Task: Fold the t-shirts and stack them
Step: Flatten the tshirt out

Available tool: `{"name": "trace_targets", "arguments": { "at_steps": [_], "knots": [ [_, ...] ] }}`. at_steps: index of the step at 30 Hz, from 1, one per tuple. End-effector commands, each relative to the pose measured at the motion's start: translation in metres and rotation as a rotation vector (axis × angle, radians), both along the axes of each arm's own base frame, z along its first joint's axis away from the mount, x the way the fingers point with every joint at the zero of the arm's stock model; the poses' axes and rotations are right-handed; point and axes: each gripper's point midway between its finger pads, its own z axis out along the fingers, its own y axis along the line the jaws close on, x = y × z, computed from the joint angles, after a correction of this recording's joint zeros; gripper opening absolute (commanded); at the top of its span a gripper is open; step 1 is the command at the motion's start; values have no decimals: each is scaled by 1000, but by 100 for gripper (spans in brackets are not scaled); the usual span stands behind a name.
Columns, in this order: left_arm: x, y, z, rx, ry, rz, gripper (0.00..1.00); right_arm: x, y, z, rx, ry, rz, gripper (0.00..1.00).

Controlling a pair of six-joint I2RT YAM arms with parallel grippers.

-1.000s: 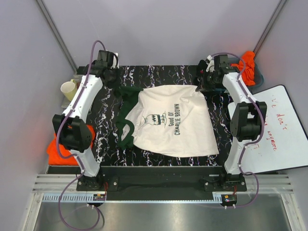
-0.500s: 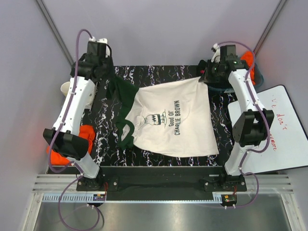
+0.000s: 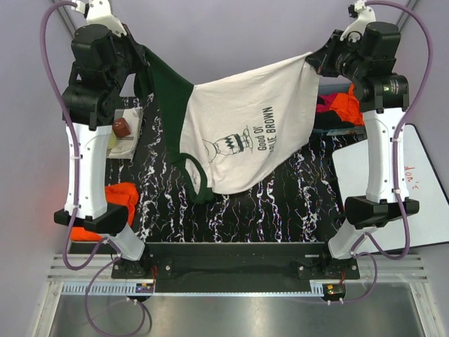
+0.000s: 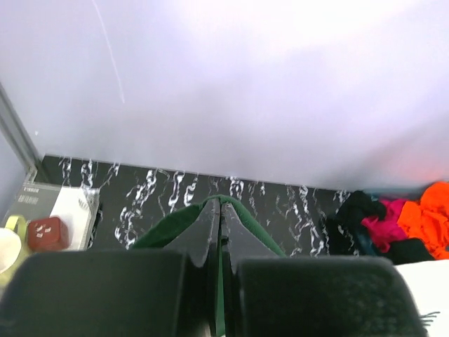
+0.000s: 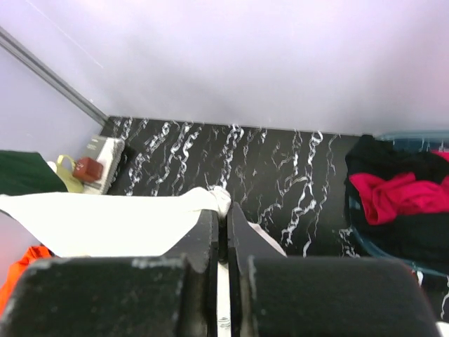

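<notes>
The cream t-shirt [image 3: 245, 133] with dark green sleeves and a printed cartoon hangs stretched in the air between both raised arms. My left gripper [image 3: 140, 55] is shut on the green sleeve [image 4: 168, 223], which folds over its fingertips [image 4: 210, 225]. My right gripper [image 3: 314, 63] is shut on the cream corner [image 5: 105, 221] of the shirt. Its lower edge dangles just above the black marbled table [image 3: 295, 196]. Another orange t-shirt [image 3: 121, 199] lies at the left edge. Orange [image 3: 347, 102], magenta [image 5: 393, 196] and black [image 5: 393, 165] shirts are piled at the far right.
A white board with red writing [image 3: 417, 193] lies at the right of the table. A small box with a dark red block [image 3: 123, 128] and a yellow cup [image 5: 66, 172] sit at the far left. Pale walls close in behind and on both sides.
Both arms have risen high and spread apart, lifting the cream shirt off the table, where it lay flat, until it hangs between them. The grips stayed shut.
</notes>
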Motion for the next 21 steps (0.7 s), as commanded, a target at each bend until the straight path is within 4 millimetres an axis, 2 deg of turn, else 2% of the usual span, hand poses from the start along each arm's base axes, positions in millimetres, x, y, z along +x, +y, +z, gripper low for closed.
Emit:
{"name": "trace_targets", "arguments": {
  "at_steps": [1,6,9,14,21],
  "knots": [
    [-35,2,76,-38,-247,-29,0,-21,3,57,31,-146,8,0],
    [-75,-9,122,-70,-408,-109,0,-63,-2,110,48,-287,3,0],
    [-96,-4,144,-92,-478,-111,0,-88,-10,134,54,-360,-29,0],
    [-125,0,166,-112,-552,-128,0,-115,-15,156,64,-426,-42,0],
    [-164,-3,186,-117,-635,-187,0,-169,-21,187,82,-534,-44,0]
  ]
}}
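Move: Both hands already hold the t-shirt high, its top edge stretched between them. Its printed middle hangs about 23 cm to the left hand's right, 7 back and 20 below; from the right hand it is some 22 to the left, 7 back and 18 below. The clothes bin stands 12 cm right of the right hand, 3 farther out and 40 down. About 50 below the left hand, the mug tray lies 13 left and 1 back, the orange cloth 16 left and 25 back. Upward first, then increasingly back towards the bases, both arms go together with shut fingers, raising the t-shirt by about 15 cm and drawing it back some 13. The wrists tip their fingertips up by roughly 25 degrees as they go; the left keeps its pinch on the green part, the right on the white corner. ##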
